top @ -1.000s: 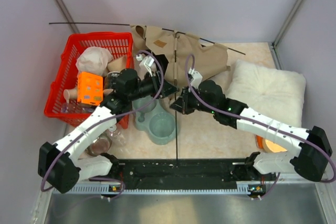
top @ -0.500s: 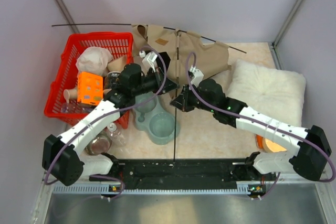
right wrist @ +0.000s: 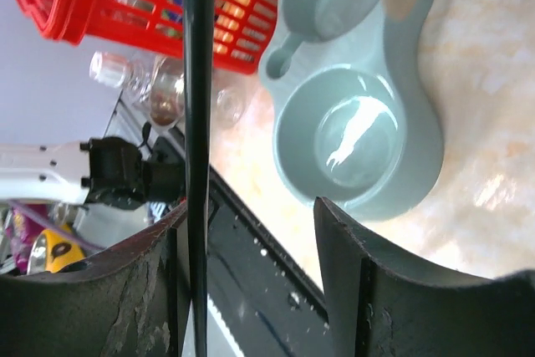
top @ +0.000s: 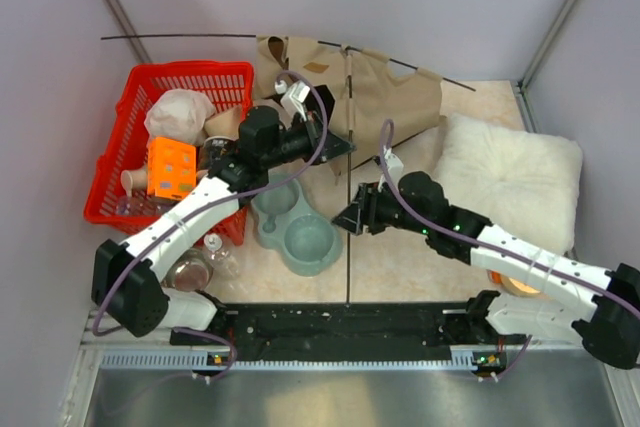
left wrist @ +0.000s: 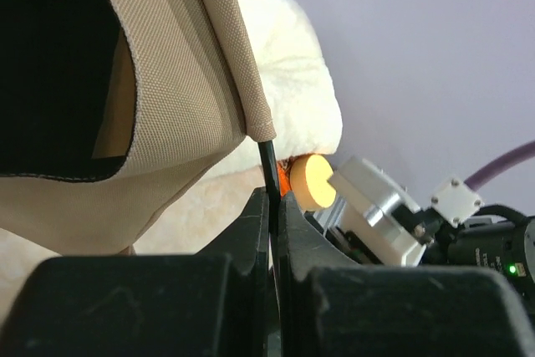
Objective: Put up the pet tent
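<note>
The pet tent (top: 385, 97) is a slack heap of tan fabric at the back of the table, with its black lining (left wrist: 50, 56) showing in the left wrist view. One thin dark pole (top: 180, 36) runs sideways through its top. A second pole (top: 347, 247) runs from the fabric straight toward the near edge. My left gripper (top: 335, 145) is shut on this second pole (left wrist: 267, 165) just below the fabric hem. Lower on the same pole, my right gripper (top: 350, 219) is open. The pole (right wrist: 198, 123) lies against its left finger (right wrist: 142, 290), with a wide gap to the other finger.
A red basket (top: 120, 147) full of items stands at the left. A grey-green double pet bowl (top: 300, 237) sits under the arms. A fluffy white cushion (top: 510, 182) lies at the right, and clear bottles (top: 190, 272) lie at the front left.
My left gripper closed on the pole and rose toward the fabric. My right gripper let go of the pole, opened, and slid along it toward the near edge. The fabric shifted back.
</note>
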Motion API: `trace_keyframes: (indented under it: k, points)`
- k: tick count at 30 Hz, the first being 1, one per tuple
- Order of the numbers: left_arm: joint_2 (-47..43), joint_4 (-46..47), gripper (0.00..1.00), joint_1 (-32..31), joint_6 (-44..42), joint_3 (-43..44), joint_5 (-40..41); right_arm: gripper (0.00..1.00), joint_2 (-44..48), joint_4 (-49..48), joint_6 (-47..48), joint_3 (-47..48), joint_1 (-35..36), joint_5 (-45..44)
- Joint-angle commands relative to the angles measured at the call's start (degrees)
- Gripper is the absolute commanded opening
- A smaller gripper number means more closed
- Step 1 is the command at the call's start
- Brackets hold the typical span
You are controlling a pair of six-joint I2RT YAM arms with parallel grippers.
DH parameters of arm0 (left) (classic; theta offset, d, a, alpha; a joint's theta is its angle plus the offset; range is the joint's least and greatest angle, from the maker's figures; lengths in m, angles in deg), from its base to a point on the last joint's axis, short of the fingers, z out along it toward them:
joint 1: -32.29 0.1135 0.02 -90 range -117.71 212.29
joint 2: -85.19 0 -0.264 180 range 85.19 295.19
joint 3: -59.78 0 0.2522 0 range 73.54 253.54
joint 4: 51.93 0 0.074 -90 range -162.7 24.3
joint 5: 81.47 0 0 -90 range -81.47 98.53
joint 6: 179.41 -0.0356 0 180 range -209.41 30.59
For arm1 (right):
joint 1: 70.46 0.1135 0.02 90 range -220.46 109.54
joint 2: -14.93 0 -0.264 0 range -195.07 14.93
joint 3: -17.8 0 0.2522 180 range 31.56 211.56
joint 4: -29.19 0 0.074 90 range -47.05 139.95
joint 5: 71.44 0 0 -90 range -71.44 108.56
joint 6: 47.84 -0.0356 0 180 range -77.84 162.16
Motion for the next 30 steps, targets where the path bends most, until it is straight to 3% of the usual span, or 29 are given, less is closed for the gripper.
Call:
trace_keyframes:
  k: [1, 9, 24, 27, 30]
  points:
    - [2.1, 8.4, 0.0, 0.8, -4.5, 5.2, 4.3, 0.55, 7.8, 0.4, -3.7, -4.5, 0.8, 5.0]
    - [5.6, 7.2, 0.0, 1.8, -5.9, 8.7, 3.6, 0.53, 15.0, 2.4, -3.2, -9.3, 1.0, 14.8]
    - [7.0, 11.5, 0.0, 1.9, -1.8, 7.9, 8.3, 0.52, 9.2, -6.8, -2.3, -10.1, 2.5, 13.6]
    - [7.1, 11.4, 0.0, 1.9, -1.4, 8.2, 9.2, 0.43, 7.7, -7.4, -2.3, -9.9, 2.5, 13.9]
    - [7.3, 11.1, 0.0, 1.8, -1.8, 8.5, 9.1, 0.13, 7.7, -8.0, -3.0, -10.2, 2.6, 13.7]
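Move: Between the right hand's open fingers runs the pole; the lower stretch to be grasped lies about 11 cm back and 6 cm below, straight in line. The grey double bowl sits some 10 cm ahead, 11 cm to its left and 19 cm below. From the left hand, already pinching the pole higher up, the tent's sleeve end is about 4 cm ahead and 2 cm above, sideways level; that bowl lies level fore-and-aft, 12 cm left, 29 cm below. Sliding back along the pole towards its free end, the open right hand travels about 7 cm, swinging out to the right and partly returning, sinks a little and turns roughly 15 degrees counter-clockwise, then starts closing around the pole without yet shutting. Meanwhile the left hand keeps its pinch and carries the pole some 5 cm forward and slightly up, with the tent ahead of it. ##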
